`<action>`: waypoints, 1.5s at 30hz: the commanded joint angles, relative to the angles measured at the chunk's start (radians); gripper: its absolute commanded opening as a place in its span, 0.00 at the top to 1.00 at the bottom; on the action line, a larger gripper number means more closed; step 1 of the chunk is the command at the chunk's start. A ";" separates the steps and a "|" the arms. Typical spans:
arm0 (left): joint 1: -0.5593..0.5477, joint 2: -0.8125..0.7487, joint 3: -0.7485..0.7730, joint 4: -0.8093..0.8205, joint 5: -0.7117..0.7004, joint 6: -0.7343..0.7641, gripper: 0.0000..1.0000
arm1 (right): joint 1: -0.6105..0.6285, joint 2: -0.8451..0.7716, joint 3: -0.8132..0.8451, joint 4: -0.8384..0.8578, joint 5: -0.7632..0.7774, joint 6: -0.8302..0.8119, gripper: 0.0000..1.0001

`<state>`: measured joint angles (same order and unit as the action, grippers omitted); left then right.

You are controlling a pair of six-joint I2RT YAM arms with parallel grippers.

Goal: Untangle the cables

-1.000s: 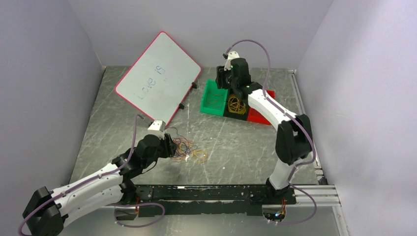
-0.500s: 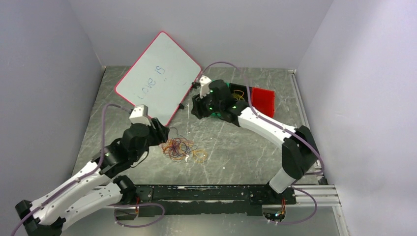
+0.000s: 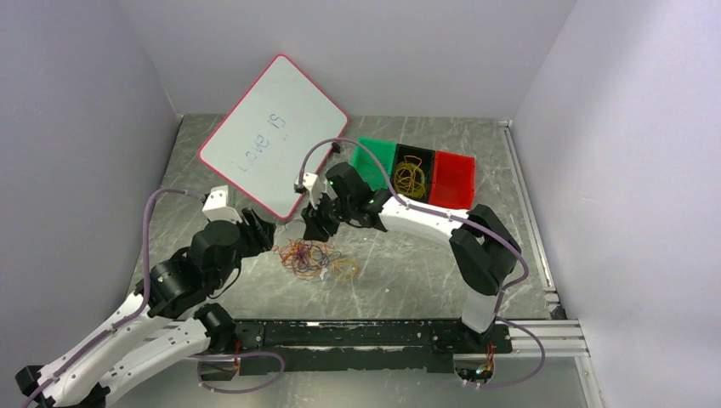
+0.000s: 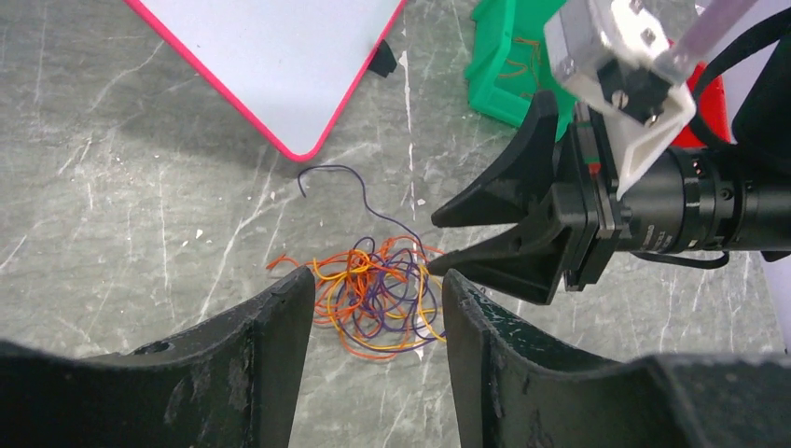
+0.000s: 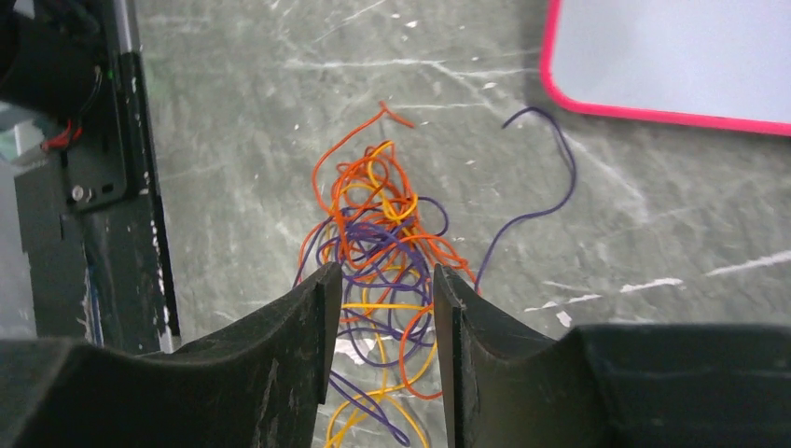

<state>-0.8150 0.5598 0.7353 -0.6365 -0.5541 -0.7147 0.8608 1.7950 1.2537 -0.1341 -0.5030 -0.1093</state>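
The cables [image 3: 313, 257] lie as a loose tangle of orange, yellow and purple loops on the grey table, with one purple end trailing toward the whiteboard. My left gripper [image 3: 262, 231] hovers just left of the tangle, open and empty; in its wrist view the cables [image 4: 378, 301] show past the gap of the left gripper [image 4: 378, 276]. My right gripper [image 3: 313, 226] hangs over the tangle's far edge, open, and shows in the left wrist view as the right gripper [image 4: 433, 243]. Under the right gripper [image 5: 385, 272] the cables [image 5: 373, 229] lie on the table, with nothing pinched.
A pink-rimmed whiteboard [image 3: 272, 136] leans at the back left, its corner close to both grippers. Behind the right arm stand a green bin [image 3: 378, 146], a black bin [image 3: 417, 150] holding yellow loops, and a red bin [image 3: 453, 180]. A black rail [image 3: 374, 333] runs along the near edge.
My right arm swung from the bins at the back down and left to the tangle. My left gripper pulled back off the tangle to the left.
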 commanded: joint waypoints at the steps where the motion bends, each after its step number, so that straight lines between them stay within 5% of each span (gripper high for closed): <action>1: 0.005 -0.020 -0.006 -0.037 -0.016 -0.005 0.43 | 0.006 0.004 -0.038 0.140 -0.112 -0.105 0.56; 19: 0.004 -0.051 -0.013 -0.043 -0.026 -0.016 0.43 | 0.055 0.155 0.041 0.214 -0.101 -0.163 0.60; 45: 0.005 -0.095 -0.004 -0.077 -0.066 -0.019 0.44 | 0.152 0.091 -0.004 0.221 0.112 -0.142 0.58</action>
<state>-0.8150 0.4831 0.7200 -0.6872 -0.5922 -0.7303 1.0164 1.8660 1.2491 0.0772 -0.4656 -0.2478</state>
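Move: The right hand hangs over the cable tangle, whose middle is about 12 cm below it, some 3 cm to its left and about 1 cm back. The loose orange end lies roughly 9 cm to this hand's left and 1 cm ahead, the whiteboard's near corner about 10 cm ahead and 6 cm left, and the yellow loop some 10 cm right and 5 cm back. From the left hand the tangle lies around 7 cm right, 3 cm ahead and 21 cm below. The right hand shifts left across the top of the tangle towards the loose orange end, about 6 cm in all, first sinking some 3 cm and pausing low, then rising again as it draws back about 3 cm towards the base. Its wrist turns roughly 10 degrees counter-clockwise and rolls about as much, while the fingers stay about half open with nothing between them, ending about as high as they began. ##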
